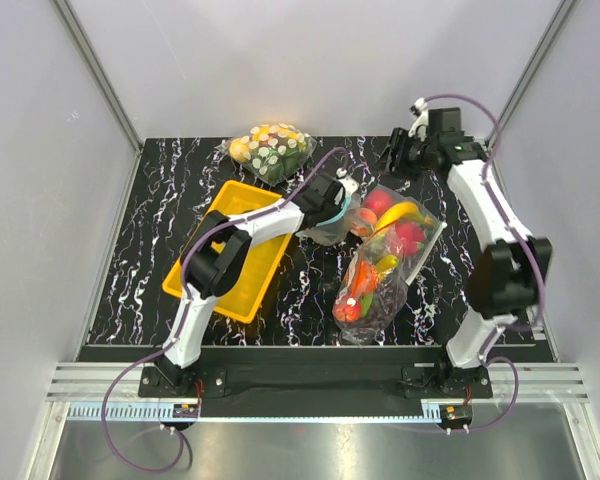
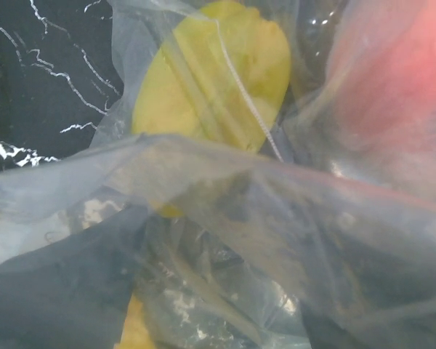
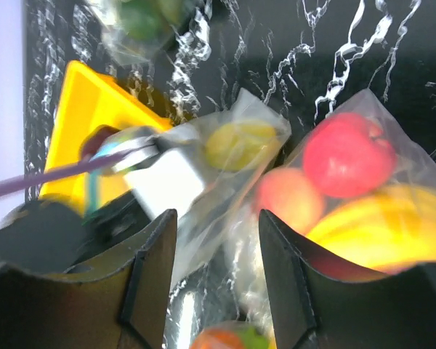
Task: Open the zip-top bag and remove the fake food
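Observation:
The small clear zip-top bag (image 1: pixel 329 233) lies mid-table, against the larger fruit bag. Its plastic is draped over the end of my left gripper (image 1: pixel 337 205). In the left wrist view crumpled film (image 2: pixel 203 189) fills the picture. The fingers show only as dim dark shapes wide apart behind it. One piece of fake food, yellow-green (image 2: pixel 218 65) (image 3: pixel 240 143), sits in the bag's far end; other pieces are not visible. My right gripper (image 1: pixel 398 158) (image 3: pixel 216 218) hangs at the back right, above the bags, open with nothing between its fingers.
A larger clear bag (image 1: pixel 390 270) of red, orange and yellow fruit touches the small bag's right side. A yellow tray (image 1: pixel 230 200) lies under the left arm. A white-dotted bag (image 1: pixel 270 150) sits at the back edge. Grey walls close in on both sides.

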Robot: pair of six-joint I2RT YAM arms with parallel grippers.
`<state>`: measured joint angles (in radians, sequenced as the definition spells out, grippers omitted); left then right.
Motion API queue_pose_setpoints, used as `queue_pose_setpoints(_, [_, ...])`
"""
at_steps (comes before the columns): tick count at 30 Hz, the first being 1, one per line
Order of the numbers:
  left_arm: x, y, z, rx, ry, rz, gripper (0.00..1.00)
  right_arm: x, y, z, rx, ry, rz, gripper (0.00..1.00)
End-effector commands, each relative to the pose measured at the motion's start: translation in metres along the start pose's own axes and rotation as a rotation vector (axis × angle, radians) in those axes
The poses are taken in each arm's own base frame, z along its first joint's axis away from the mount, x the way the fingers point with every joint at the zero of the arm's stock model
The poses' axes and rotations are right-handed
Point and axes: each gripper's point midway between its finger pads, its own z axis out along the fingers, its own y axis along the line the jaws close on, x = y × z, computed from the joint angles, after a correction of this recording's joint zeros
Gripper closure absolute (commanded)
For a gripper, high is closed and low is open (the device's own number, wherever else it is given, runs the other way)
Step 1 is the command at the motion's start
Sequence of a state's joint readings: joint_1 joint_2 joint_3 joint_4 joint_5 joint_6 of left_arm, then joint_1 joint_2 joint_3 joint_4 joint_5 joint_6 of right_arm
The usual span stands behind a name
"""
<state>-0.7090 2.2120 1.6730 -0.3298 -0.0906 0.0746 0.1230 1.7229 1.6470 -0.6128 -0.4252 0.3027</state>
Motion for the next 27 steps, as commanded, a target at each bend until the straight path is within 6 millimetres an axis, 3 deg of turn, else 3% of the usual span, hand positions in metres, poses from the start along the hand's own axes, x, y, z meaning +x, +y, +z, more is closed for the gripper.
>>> queue_pose_setpoints(1, [-0.036, 0.001, -0.019, 0.051, -0.107, -0.048, 0.20, -0.023, 0.008, 0.025, -0.126, -0.002, -0.047, 0.45])
queue_pose_setpoints(2, [-0.036, 0.006, -0.018, 0.053, -0.108, -0.060, 0.20, -0.014, -0.004, 0.044, -0.119, 0.047, -0.028, 0.45])
queue_pose_setpoints(5, [-0.037, 0.009, -0.016, 0.076, -0.113, -0.082, 0.19, -0.012, -0.012, 0.067, -0.135, 0.092, -0.012, 0.45])
queue_pose_setpoints(7, [-0.043, 0.011, -0.014, 0.087, -0.124, -0.087, 0.19, -0.012, -0.014, 0.076, -0.141, 0.095, 0.011, 0.46])
queue_pose_setpoints(11, [-0.048, 0.017, -0.008, 0.090, -0.115, -0.095, 0.18, 0.012, -0.028, 0.099, -0.137, 0.193, 0.080, 0.47])
queue_pose_setpoints(21, [-0.044, 0.023, 0.001, 0.116, -0.097, -0.116, 0.18, 0.052, -0.041, 0.113, -0.131, 0.332, 0.151, 0.47])
queue_pose_setpoints(27, [-0.037, 0.022, 0.007, 0.136, -0.084, -0.135, 0.18, 0.068, -0.036, 0.122, -0.164, 0.380, 0.182, 0.43])
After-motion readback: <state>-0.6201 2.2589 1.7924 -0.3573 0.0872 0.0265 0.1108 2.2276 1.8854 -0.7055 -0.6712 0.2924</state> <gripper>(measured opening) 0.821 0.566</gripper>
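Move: The last yellow fruit, in the far end of the open zip-top bag, lies about 4 cm ahead of the right hand, 10 cm to its left and 20 cm below; from the left hand, inside the bag, it is some 6 cm ahead, 1 cm right and 2 cm lower. From the right hand, the red apple in the neighbouring bag is 1 cm ahead and 2 cm left, the peach 4 cm back and 6 cm left, both about 20 cm below. The yellow tray's middle is 24 cm left of the left hand, 9 cm back. Towards the bag end with the yellow fruit the empty right hand drops about 14 cm, swinging forward first and then easing slightly back and left, tipping some 20 degrees further down with its fingers still half open. The left hand, still wide open inside the bag, pushes 3 cm forward towards the fruit and a little up, its left side rolling down slightly, with the film still draped over it. ##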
